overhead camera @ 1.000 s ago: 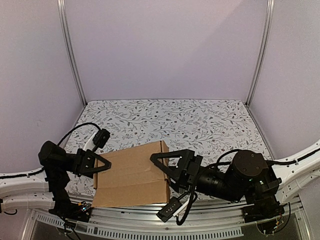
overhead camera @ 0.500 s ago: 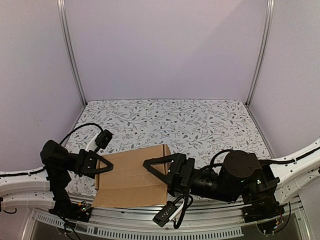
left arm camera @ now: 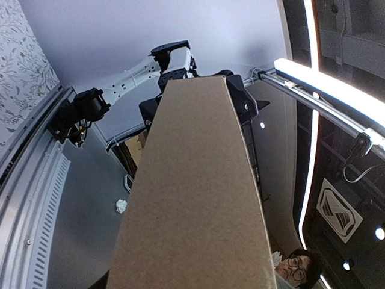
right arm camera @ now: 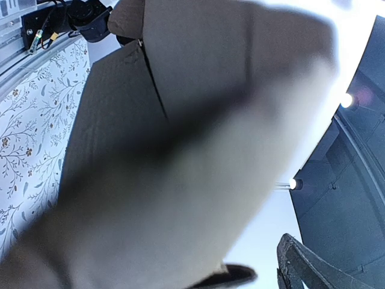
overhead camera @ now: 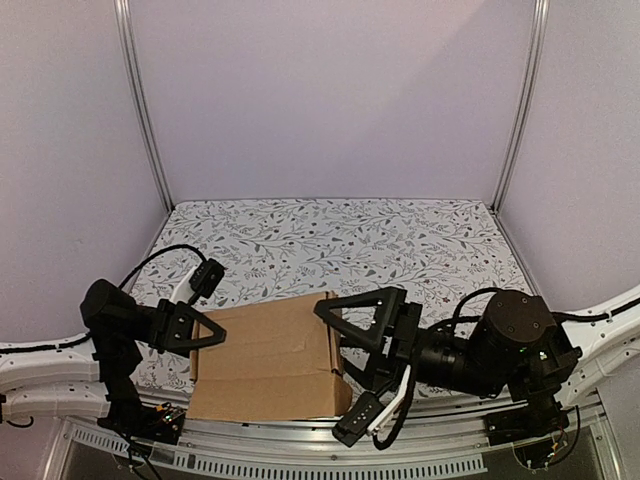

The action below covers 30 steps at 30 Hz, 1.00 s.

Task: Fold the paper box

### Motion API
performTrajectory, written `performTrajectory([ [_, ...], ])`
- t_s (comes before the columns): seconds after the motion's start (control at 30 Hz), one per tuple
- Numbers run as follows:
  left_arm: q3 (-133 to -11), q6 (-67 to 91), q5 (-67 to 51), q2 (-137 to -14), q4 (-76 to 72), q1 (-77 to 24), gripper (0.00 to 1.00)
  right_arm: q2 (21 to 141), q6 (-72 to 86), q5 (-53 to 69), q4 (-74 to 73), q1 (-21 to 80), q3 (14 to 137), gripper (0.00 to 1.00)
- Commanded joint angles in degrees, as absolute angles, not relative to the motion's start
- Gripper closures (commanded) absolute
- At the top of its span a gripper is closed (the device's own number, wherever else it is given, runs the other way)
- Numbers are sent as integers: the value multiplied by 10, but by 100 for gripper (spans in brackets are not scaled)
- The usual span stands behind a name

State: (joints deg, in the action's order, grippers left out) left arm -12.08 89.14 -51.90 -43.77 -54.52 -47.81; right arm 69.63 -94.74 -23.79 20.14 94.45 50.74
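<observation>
The paper box is plain brown cardboard, held up above the table's front edge with a crease running along its near part. My left gripper is shut on its left edge. In the left wrist view the paper box runs straight out from the jaws and hides the fingers. My right gripper stands open at the box's right end, its fingers spread wide across that end. In the right wrist view the paper box is blurred and very near, with one dark fingertip apart from it at the lower right.
A floral-patterned mat covers the table beyond the box. A metal rail runs along the near edge just in front of the box. Pale walls with upright metal posts close in the back and sides.
My right gripper has drawn back to the right and spread wider at the box's right end. The box has settled slightly lower. The left gripper has kept its hold.
</observation>
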Motion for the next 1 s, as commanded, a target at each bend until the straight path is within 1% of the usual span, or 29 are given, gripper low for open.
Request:
performTrajectory([
  [0.0,-134,879,-533,-429,-526,-472,100,658,-942,-273,210,946,481,9],
  [0.03,-134,880,-532,-428,-526,-472,100,652,-940,-274,211,946,475,9],
  [0.13,-134,881,-532,-426,-526,-473,100,644,-930,-281,212,946,467,16],
  [0.27,-135,880,-531,-424,-525,-473,100,648,-916,-275,212,946,464,28],
  [0.33,-135,878,-531,-425,-524,-472,100,653,-913,-271,212,946,466,33],
  [0.4,-135,878,-529,-427,-525,-472,100,660,-913,-268,214,946,467,36],
  [0.63,-134,876,-529,-430,-524,-473,100,671,-911,-261,221,946,471,37],
  [0.83,-134,876,-531,-433,-526,-473,100,682,-907,-257,222,946,475,44],
  [0.97,-136,875,-531,-434,-528,-473,100,695,-907,-250,223,946,479,46],
])
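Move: The paper box's right end flap is almost at the open right fingers, level sideways, about 2 cm back and 2 cm lower. The middle of the box lies roughly 10 cm to the right hand's left, 3 cm back and 3 cm below. From the left hand, already gripping the box's left edge, that flap is some 17 cm to the right, 2 cm back and about level in height. Right hand backs some 2 cm right and slightly forward, fingers closing partway by the end flap; left keeps hold. ##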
